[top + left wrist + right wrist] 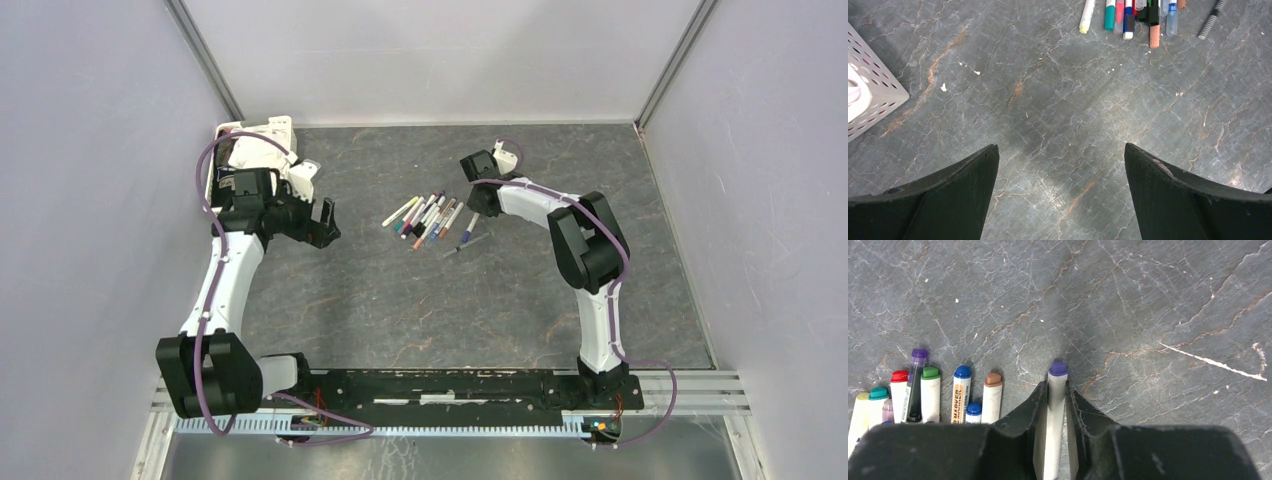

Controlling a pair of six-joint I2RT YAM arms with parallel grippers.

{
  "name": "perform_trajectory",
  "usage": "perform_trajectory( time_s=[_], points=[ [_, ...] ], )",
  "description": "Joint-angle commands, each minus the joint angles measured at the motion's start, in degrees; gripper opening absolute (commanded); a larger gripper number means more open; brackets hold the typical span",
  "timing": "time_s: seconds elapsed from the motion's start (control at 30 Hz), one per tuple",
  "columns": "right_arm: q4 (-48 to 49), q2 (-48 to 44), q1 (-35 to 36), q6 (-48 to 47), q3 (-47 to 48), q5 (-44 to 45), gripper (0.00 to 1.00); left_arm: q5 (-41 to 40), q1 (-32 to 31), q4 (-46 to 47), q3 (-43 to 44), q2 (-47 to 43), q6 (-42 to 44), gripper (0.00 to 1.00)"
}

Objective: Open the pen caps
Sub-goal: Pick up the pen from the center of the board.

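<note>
Several white-barrelled pens lie side by side mid-table, pen caps still on their ends, such as a teal cap and an orange cap. My right gripper is down at the right of the row, its fingers pressed on both sides of a lone white pen with a purple end. From above, that pen sticks out toward me from under the right gripper. My left gripper hangs wide open over bare table, left of the row.
A white perforated basket stands at the back left, its corner showing in the left wrist view. A thin striped grey pen lies just in front of the held one. Grey walls close in the table on three sides.
</note>
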Motion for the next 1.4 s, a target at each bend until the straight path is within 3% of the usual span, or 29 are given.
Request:
perform_trajectory(
  time_s=[0.0, 0.13, 0.23, 0.43, 0.67, 0.77, 1.0, 1.37],
  points=[
    [0.79, 1.32, -0.29, 1.89, 1.03, -1.87, 0.18, 1.71, -0.35, -1.46, 2.67, -1.55, 2.99, 1.0],
    [1.19, 0.33, -0.34, 1.8, 1.26, -2.69, 0.04, 1.49, -0.52, -1.93, 3.0, -1.71, 3.48, 1.0],
    [3.0, -2.37, -0.37, 1.81, -0.36, -3.33, 0.0, 1.66, -0.57, -2.49, 4.08, -1.72, 3.63, 1.0],
    [9.72, -10.71, -0.38, 1.43, -5.26, -6.31, 0.0, 3.44, -0.78, -3.74, 6.96, -1.37, 2.77, 1.0],
    [23.38, -23.54, 2.72, 2.11, -17.43, -10.63, 0.0, 9.7, -2.2, -4.05, 8.75, -1.45, 0.03, 1.0],
    [26.16, -26.51, 5.98, 2.13, -19.11, -10.38, 0.0, 11.66, -4.34, -4.11, 9.79, -0.95, -2.57, 1.0],
    [37.65, -33.69, 14.04, 3.71, -24.72, -5.74, 0.0, 11.55, -18.5, -2.29, 11.9, 0.59, -9.53, 1.0],
    [47.49, -39.02, 20.18, 9.67, -29.44, -0.47, 0.0, 15.54, -23.14, 4.94, 8.87, 0.82, -17.1, 1.0]
  ],
)
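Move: Lying almost flat between the right fingers is the white marker with purple ends; its middle is some 4 cm back and 2 cm left of the right hand, at about fingertip height. The brown-capped marker lies about 6 cm left and 3 cm back, and the grey pen roughly 11 cm back and 3 cm left. From the left hand the purple-ended marker lies about 33 cm right, 10 cm ahead and 15 cm below. Pinching the white marker near its far end, the right fingers close fully, then lift it about 24 cm while carrying it left and back, each a little over 10 cm, the hand tipping up and rolling its left side up. The left hand, fingers still wide open, goes some 16 cm right, rising about 7 cm, towards the raised marker. ##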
